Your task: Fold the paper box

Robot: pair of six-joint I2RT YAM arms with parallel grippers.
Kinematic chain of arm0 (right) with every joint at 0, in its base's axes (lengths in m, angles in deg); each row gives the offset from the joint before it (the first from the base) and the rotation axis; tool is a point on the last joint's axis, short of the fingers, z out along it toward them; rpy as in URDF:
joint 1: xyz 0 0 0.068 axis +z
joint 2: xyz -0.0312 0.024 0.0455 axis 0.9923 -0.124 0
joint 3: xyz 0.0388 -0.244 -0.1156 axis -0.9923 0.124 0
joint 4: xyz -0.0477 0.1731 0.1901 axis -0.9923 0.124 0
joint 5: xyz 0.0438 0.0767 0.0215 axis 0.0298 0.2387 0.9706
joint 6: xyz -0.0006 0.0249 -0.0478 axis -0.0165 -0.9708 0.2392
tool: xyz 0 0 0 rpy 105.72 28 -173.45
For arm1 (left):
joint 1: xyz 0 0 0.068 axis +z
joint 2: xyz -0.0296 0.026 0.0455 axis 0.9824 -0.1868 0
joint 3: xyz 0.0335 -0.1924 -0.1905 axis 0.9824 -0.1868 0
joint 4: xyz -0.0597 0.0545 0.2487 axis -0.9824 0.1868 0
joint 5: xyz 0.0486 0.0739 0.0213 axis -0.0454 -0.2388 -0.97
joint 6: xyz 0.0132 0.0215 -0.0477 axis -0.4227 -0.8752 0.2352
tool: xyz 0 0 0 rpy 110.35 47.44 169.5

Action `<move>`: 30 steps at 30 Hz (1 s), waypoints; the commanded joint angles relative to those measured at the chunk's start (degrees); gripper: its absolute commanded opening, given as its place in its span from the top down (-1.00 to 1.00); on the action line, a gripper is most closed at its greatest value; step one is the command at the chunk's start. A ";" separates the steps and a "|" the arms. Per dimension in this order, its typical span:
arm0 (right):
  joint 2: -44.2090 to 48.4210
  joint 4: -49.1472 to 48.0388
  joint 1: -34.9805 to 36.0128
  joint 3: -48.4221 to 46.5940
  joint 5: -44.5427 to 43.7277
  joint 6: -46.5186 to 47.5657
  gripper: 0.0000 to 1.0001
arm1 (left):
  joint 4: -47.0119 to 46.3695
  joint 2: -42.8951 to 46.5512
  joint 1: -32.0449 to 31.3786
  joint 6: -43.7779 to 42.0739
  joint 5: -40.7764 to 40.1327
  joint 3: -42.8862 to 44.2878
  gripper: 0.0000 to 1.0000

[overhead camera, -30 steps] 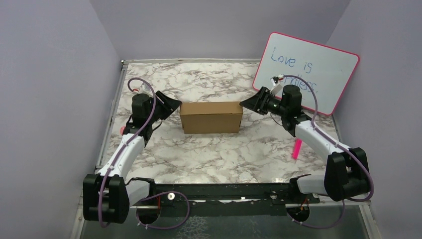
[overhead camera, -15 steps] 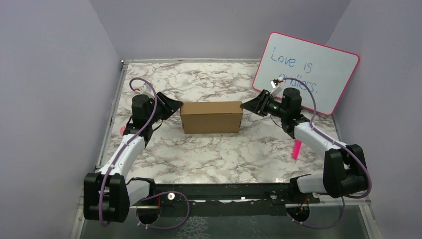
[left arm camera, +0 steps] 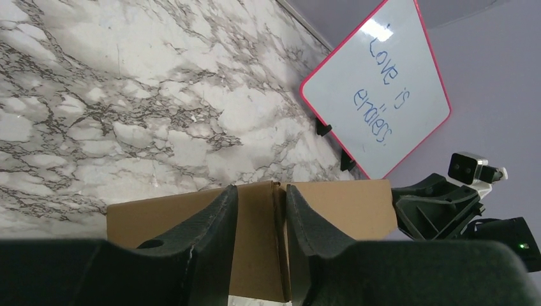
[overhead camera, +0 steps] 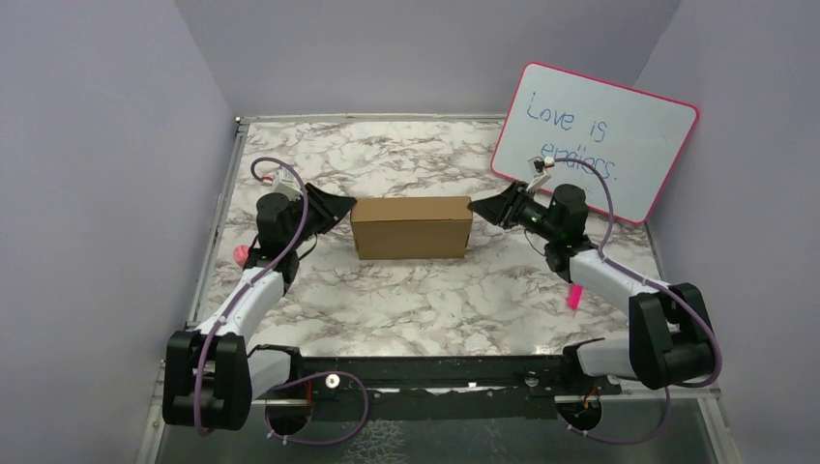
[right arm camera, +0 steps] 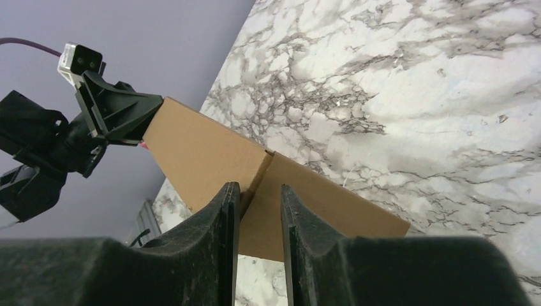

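Observation:
The paper box (overhead camera: 411, 227) stands folded up as a closed brown rectangular box in the middle of the marble table. My left gripper (overhead camera: 343, 205) points at its left end, tips right at the end's top edge. In the left wrist view the fingers (left arm camera: 220, 217) stand a narrow gap apart, with the box's end face (left arm camera: 258, 242) just beyond them and nothing clamped. My right gripper (overhead camera: 476, 206) mirrors this at the right end. Its jaws (right arm camera: 260, 186) are also narrowly open, and the box's corner seam (right arm camera: 265, 159) lies just past the tips.
A pink-rimmed whiteboard (overhead camera: 595, 140) with blue writing leans at the back right, close behind the right arm. A pink marker (overhead camera: 575, 290) lies on the table beside the right arm. Purple walls close in the table on three sides.
Both grippers have narrowed their jaws. The right gripper has dipped a little at the box's right end, and both wrists have shifted slightly. The box has not moved.

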 commanded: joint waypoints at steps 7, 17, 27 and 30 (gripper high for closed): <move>2.24 23.89 -0.27 2.05 -9.97 12.86 0.40 | 20.06 -3.77 0.14 -10.86 -4.76 2.44 0.13; 7.71 26.82 -0.27 -11.42 -4.32 11.87 -0.28 | 25.80 -2.83 0.15 -27.03 -1.10 19.64 -0.43; 18.83 29.46 -0.27 -12.51 -9.59 18.13 -0.72 | 33.49 -5.96 -7.86 -48.12 4.27 33.54 -0.98; 22.08 28.99 -0.27 -11.25 -10.09 19.43 -0.74 | 35.99 -6.85 -13.89 -56.84 5.43 36.39 -0.98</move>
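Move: At the upper left edge of the paper box, which stands closed on the table, sits the left hand; the box's middle is about 11 cm to its right, 2 cm back and 7 cm below. From the right hand, on the upper right edge, that middle lies some 11 cm left, 1 cm back and 7 cm down. A pink-capped bottle is roughly 23 cm left of the left hand and 9 cm back; the pink marker is about 24 cm right of the right hand and 8 cm back. Letting go of the box's two upper end edges, both hands spread their fingers wide and rise about 9 cm, slowly at first, then fast. The left hand first edges forward, then swings some 4 cm right over the box's left end, rolling about 30 degrees with its left side up as the fingertips lift and turn clockwise; the right hand drifts some 3 cm right, clear of the box, its fingertips tilting up. ##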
